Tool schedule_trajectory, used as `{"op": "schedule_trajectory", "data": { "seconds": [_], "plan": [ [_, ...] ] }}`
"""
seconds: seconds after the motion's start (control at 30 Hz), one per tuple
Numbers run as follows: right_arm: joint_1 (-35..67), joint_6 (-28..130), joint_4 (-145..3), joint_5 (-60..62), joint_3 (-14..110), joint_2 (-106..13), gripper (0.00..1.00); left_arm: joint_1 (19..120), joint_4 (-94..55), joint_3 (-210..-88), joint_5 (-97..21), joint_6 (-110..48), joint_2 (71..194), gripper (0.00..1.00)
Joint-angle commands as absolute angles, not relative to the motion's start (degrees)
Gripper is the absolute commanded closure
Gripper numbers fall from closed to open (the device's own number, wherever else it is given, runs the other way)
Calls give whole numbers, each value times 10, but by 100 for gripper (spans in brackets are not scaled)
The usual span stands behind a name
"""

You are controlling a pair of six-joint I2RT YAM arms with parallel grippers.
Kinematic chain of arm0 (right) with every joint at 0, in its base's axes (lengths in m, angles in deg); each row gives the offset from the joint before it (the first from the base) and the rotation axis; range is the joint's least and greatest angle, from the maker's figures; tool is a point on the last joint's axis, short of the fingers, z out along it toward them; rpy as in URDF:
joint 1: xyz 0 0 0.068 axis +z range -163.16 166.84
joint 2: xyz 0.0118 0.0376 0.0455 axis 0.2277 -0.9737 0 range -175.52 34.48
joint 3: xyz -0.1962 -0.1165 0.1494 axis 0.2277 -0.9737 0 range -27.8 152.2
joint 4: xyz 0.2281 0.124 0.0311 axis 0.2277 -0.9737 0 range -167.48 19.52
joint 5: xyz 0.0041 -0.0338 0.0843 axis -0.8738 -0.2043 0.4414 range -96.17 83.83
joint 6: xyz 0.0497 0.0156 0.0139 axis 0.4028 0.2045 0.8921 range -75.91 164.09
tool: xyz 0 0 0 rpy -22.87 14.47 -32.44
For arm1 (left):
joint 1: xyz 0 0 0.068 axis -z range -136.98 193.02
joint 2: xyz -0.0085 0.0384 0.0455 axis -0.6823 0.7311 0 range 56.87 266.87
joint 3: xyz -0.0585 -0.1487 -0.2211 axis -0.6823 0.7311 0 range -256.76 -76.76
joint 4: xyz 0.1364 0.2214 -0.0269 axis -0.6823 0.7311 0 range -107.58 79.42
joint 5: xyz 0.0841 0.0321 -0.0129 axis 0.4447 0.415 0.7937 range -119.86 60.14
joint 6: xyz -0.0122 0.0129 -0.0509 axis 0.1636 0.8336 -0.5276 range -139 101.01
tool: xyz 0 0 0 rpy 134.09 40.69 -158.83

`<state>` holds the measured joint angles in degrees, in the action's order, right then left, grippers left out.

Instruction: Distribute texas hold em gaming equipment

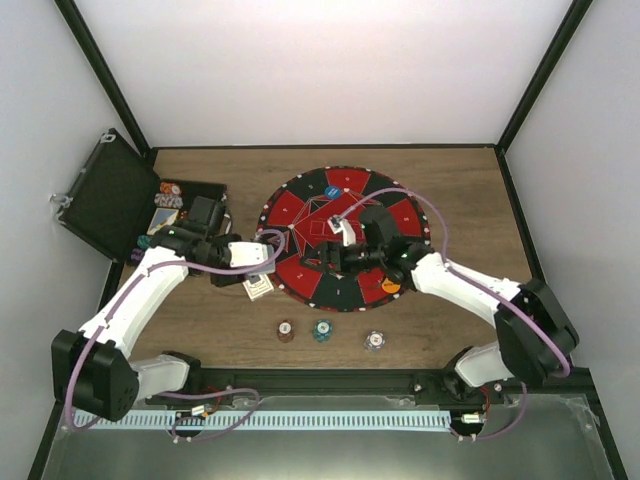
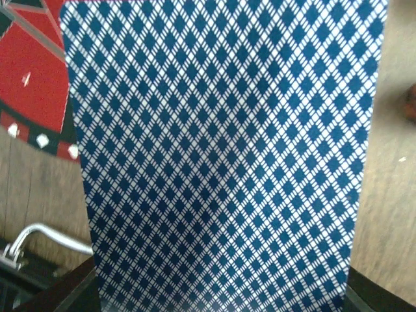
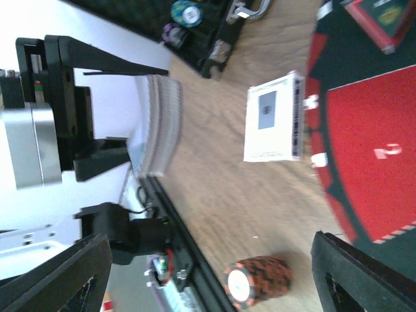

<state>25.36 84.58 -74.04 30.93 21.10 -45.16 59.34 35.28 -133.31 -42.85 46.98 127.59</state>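
Observation:
A deck of playing cards (image 2: 221,162) with a blue-and-white diamond back fills the left wrist view and hides the fingers. My left gripper (image 1: 262,252) is shut on this deck (image 3: 158,123) at the mat's left edge, above the wooden table. My right gripper (image 1: 322,256) hovers over the mat's near-left part, open (image 3: 211,246) with nothing between its fingers (image 3: 65,276). Beyond them on the table stands a brown-orange chip stack (image 3: 257,283). Three chip stacks, brown (image 1: 286,329), green (image 1: 322,329) and white (image 1: 374,341), stand in a row near the front. An orange chip (image 1: 390,286) and a blue chip (image 1: 331,193) lie on the mat.
The round red-and-black mat (image 1: 300,210) covers the table's middle. A white card box (image 1: 258,288) lies at its near-left edge (image 3: 276,117). The open black case (image 1: 105,195) stands at the far left, and its tray (image 1: 200,190) holds more chips.

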Motion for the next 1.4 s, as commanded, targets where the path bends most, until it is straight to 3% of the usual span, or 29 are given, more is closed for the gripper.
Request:
{"op": "schedule_trajectory", "data": {
  "seconds": [0.0, 0.57, 0.97, 1.07, 1.1, 1.2, 1.23, 1.37],
  "plan": [
    [284, 918, -629, 379, 231, -485, 15, 635, 391, -1348, -464, 440, 1258, 96],
    [334, 1017, -498, 420, 266, -582, 29, 705, 384, -1357, -441, 418, 1224, 96],
    [347, 1086, -405, 455, 277, -636, 55, 718, 352, -1342, -420, 418, 1217, 96],
    [347, 1092, -398, 458, 275, -637, 67, 718, 341, -1335, -416, 418, 1218, 94],
    [347, 1094, -396, 458, 274, -638, 72, 718, 338, -1332, -415, 418, 1218, 83],
    [347, 1098, -391, 459, 273, -639, 85, 719, 329, -1327, -418, 410, 1216, 11],
    [347, 1097, -391, 460, 273, -640, 88, 719, 319, -1325, -420, 399, 1213, 1],
    [345, 1099, -381, 461, 263, -640, 90, 719, 332, -1339, -462, 381, 1203, 0]
  ]
}}
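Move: The left hand still holds the blue card deck, whose middle lies about 3 cm below its finger pads, 1 cm ahead and 2 cm to the right. From the right hand, that deck is roughly 13 cm to the left, level fore and aft, and 1 cm lower. From the right hand, the white card deck lies some 11 cm left and 6 cm back, the brown chip stack 5 cm left and 15 cm back, both about 17 cm below. Right hand reaches 10 cm left and pinches the blue deck, brought 5 cm right; left fingers then open wide. ##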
